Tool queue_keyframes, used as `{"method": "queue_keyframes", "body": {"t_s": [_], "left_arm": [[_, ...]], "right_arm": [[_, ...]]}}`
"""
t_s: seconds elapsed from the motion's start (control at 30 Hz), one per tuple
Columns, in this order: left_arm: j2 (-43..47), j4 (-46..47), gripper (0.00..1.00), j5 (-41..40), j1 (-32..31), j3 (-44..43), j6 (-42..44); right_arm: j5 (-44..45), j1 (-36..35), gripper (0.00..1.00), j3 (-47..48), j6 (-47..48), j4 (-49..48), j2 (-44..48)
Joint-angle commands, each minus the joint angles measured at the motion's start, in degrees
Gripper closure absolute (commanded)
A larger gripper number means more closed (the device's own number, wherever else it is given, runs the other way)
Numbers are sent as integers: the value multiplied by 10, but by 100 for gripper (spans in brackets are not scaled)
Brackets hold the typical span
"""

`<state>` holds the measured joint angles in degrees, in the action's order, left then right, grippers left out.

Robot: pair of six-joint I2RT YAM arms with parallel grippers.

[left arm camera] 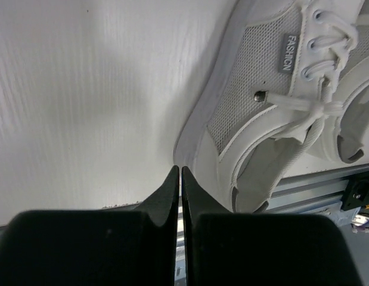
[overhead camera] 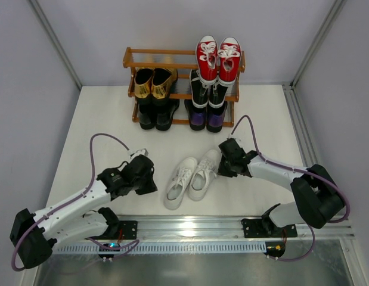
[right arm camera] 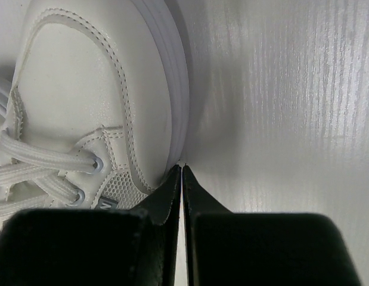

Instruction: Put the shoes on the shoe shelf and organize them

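Observation:
A pair of white sneakers lies side by side on the table between my two grippers. My left gripper is shut and empty just left of the pair; in its wrist view its tips sit beside the left sneaker's sole. My right gripper is also shut, and its tips touch the toe sole of the right sneaker. The shoe shelf at the back holds gold loafers, black dress shoes, red sneakers, black-and-white sneakers and purple loafers.
A metal rail with both arm bases runs along the near edge. Grey walls close in the table on the left, right and back. Purple cables loop off each arm.

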<state>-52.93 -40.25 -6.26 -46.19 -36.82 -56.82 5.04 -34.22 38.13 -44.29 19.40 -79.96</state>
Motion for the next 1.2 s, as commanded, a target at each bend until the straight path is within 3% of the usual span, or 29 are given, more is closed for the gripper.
{"method": "queue_keyframes", "body": {"t_s": [0.0,0.17,0.3,0.4,0.87,1.17], "left_arm": [[-8,-40,100,-2,-24,-1,-29],[-23,-23,100,40,-73,11,-72],[-46,-3,100,48,-164,18,-120],[-54,10,100,42,-181,26,-134],[-205,82,100,-38,-164,-69,-67],[-163,39,100,-73,-100,-87,-17]], "right_arm": [[-8,-12,96,4,-15,-10,17],[-4,-12,96,0,-18,-9,17],[-2,-12,96,1,-18,-6,17],[0,-12,96,0,-17,-6,17],[15,-12,96,-1,-16,13,33],[33,-12,96,2,-17,28,36]]}}
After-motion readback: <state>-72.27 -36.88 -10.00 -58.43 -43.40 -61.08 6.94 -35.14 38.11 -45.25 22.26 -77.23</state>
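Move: The left white shoe, the one to nudge, has its middle about 10 cm to the left gripper's right, some 4 cm ahead and 5 cm lower; its heel is the near end. Beyond it the right white shoe lies about 18 cm right and 7 cm ahead of the left gripper. From the right gripper, low at that right shoe's outer side, the right shoe is about 7 cm left and level ahead, the left shoe some 15 cm left and 4 cm back. Bring the closed left gripper back about 8 cm, sinking and edging right beside the left white shoe's heel, then swing it forward some 7 cm and farther right, so its fingertips push the heel end in and forward. Keep the closed right gripper low beside the right shoe as a stop, easing it up only slightly at the end. ##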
